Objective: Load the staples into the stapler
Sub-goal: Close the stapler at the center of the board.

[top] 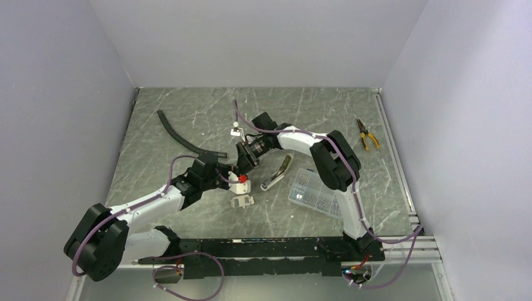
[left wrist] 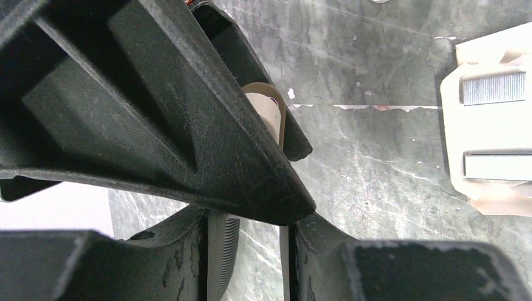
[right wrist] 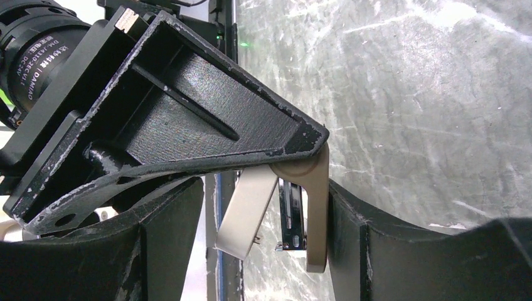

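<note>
The stapler [right wrist: 317,213] hangs between both grippers, its tan arm swung apart from a second tan leaf [right wrist: 248,213] with the chrome channel showing between them. My right gripper [right wrist: 266,207] is open around it: one finger touches the tan arm, the other stands apart. The left gripper [top: 229,176] reaches in from the left, and its fingertip covers the stapler's hinge end. In the left wrist view the stapler [left wrist: 268,113] peeks from behind the right gripper's finger. Staples [left wrist: 494,88] lie in strips in an open white box [top: 243,201] on the table.
An olive and silver tool [top: 279,172] lies right of the grippers. A clear compartment box [top: 312,191] sits beside the right arm. Yellow-handled pliers [top: 367,135] lie at the far right and a curved black strip [top: 182,138] at the back left.
</note>
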Controlling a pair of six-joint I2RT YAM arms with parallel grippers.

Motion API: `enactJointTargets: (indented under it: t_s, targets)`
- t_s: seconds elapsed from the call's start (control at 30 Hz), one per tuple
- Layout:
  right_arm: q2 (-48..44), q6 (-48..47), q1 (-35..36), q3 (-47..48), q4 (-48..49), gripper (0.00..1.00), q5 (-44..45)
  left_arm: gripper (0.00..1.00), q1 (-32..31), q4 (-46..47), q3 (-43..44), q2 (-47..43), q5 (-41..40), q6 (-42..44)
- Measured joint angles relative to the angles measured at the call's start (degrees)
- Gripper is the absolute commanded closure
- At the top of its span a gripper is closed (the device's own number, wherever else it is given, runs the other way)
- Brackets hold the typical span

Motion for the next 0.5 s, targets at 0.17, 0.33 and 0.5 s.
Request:
enactJointTargets:
  t_s: [0.17, 0.33, 0.5]
  targets:
    - [0.44, -2.10, 0.00, 1.18, -2.99, 0.33, 0.11, 0.97, -0.07, -0.02, 0.00, 0.00, 0.37, 0.15]
    - [0.72, -5.01, 0.00, 1.49, -5.33, 0.50, 0.28, 0.97, -0.33, -0.37, 0.00, 0.00, 0.85, 0.13]
    - [1.16, -8.44, -0.24, 1.73, -7.23, 1.00, 3.08, 0.97, -0.37, -1.20, 0.09, -0.13, 1.53, -0.04]
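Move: The left hand already holds the small stapler by its hinge end in mid-air, and the stapler's middle is about 2 cm to that hand's right and 1 cm ahead. From the open right hand it lies about 1 cm left, 1 cm back and 2 cm below, its spread halves between the fingers. Some 8 to 9 cm below the right hand are the staple box, about 11 cm back and level sideways, and the green stapler, about 10 cm right and 3 cm back. The right hand sinks about 1.5 cm around the spread halves of the small stapler, slipping a little to its right and tilting slightly, then shuts its fingers quickly from wide open to about a quarter, so that the pads come onto both outer faces and squeeze them together firmly. The left hand keeps its unchanged grip on the hinge end, easing back less than 1 cm. ##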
